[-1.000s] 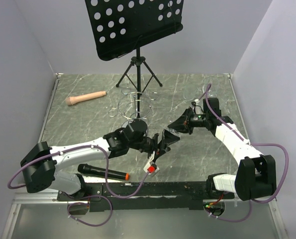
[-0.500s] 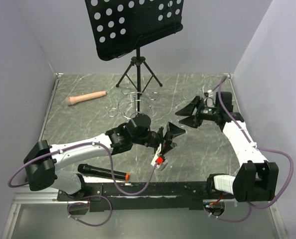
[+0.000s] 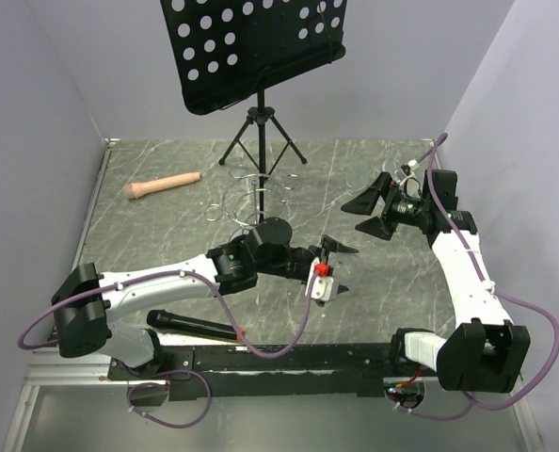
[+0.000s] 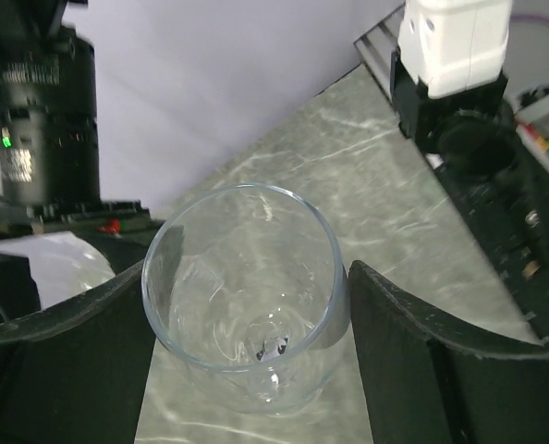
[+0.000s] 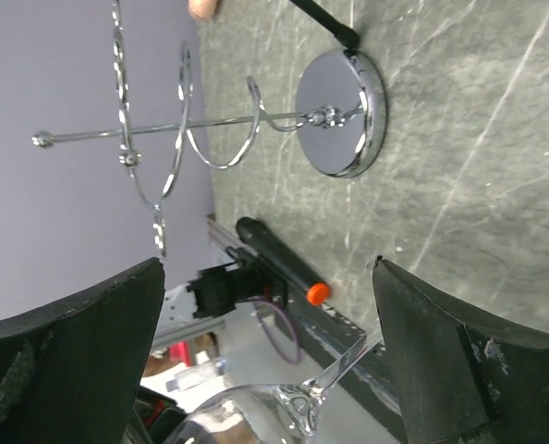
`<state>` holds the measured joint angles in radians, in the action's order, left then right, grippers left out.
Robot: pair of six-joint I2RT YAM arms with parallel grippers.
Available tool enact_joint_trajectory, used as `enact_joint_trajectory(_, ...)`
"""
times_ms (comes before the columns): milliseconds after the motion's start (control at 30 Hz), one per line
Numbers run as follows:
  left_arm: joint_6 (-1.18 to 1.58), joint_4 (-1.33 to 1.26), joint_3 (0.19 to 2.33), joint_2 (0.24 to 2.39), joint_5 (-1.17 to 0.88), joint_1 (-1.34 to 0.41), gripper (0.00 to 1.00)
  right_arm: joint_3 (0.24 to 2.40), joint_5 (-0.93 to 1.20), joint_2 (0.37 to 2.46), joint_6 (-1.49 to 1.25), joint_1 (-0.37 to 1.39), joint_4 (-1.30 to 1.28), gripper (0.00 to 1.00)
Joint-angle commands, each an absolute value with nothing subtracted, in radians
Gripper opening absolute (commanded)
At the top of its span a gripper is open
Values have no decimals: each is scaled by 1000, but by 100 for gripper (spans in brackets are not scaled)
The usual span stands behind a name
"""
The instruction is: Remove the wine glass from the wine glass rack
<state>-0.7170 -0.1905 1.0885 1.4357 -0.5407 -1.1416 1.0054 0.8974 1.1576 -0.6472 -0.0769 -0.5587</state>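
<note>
The wine glass [image 4: 242, 287] is clear and stands bowl-up between the black fingers [image 4: 413, 361] of my left gripper [image 4: 249, 277], which is shut on the bowl. In the top view my left gripper [image 3: 336, 268] sits to the right of the chrome wine glass rack [image 3: 260, 198], and the glass is off the rack. My right gripper [image 3: 369, 212] stands open and apart from the glass, further right. In the right wrist view the rack's round base [image 5: 339, 111] and wire loops show, with the glass stem [image 5: 348, 361] low in the frame beyond my open right gripper [image 5: 267, 268].
A black music stand [image 3: 256, 56] on a tripod [image 3: 261, 141] stands at the back. A beige handle-shaped thing [image 3: 162, 185] lies back left. A black microphone with an orange end [image 3: 195, 327] lies near the front rail. Grey walls close in both sides.
My right gripper opened, let go of the glass and drew back to the right. My left gripper swung right and turned with the glass in it.
</note>
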Motion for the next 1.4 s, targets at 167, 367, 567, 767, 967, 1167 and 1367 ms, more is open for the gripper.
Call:
enact_joint_trajectory(167, -312, -386, 1075, 1453, -457, -1146, 67, 1040, 801, 1078, -495, -87, -542, 100)
enact_joint_trajectory(367, -190, -478, 1037, 1509, -408, -1146, 68, 1049, 762, 1028, -466, -98, -535, 100)
enact_joint_trajectory(567, -190, -583, 1072, 1615, -345, -1144, 70, 1106, 703, 980, -408, -126, -577, 100)
enact_joint_trajectory(767, -131, -650, 1109, 1713, -347, -1124, 71, 1124, 601, 922, -312, -129, -611, 100)
enact_joint_trajectory(967, -110, -678, 1117, 1761, -308, -1111, 83, 1120, 583, 917, -272, -129, -633, 100)
enact_joint_trajectory(1167, -112, -670, 1124, 1738, -296, -1103, 100, 1155, 594, 913, -160, -132, -715, 100)
enact_joint_trajectory(1367, -55, -583, 1147, 1668, -458, -1078, 100, 1216, 568, 913, -9, -130, -868, 100)
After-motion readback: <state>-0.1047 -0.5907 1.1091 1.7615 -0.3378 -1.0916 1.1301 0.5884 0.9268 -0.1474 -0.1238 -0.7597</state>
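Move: The left gripper holds the glass by its bowl. Its set-down spot on the bare table is about 5 cm ahead, 5 cm to the right and some 22 cm below. From that gripper, the wine glass rack is roughly 17 cm ahead and 17 cm left, its middle about 6 cm lower, and the nearer standing glass is some 38 cm ahead and 11 cm right. From the empty right gripper, the same spot lies about 9 cm back, straight below by some 19 cm. Bring the left gripper down about 9 cm while easing it forward and right, rolling the wrist some 30 degrees to turn the glass's foot down onto the table. Then open the fingers off the bowl and lift a little, still drifting forward. Meanwhile draw the open right gripper away to the right and up, tilting it as it goes. ##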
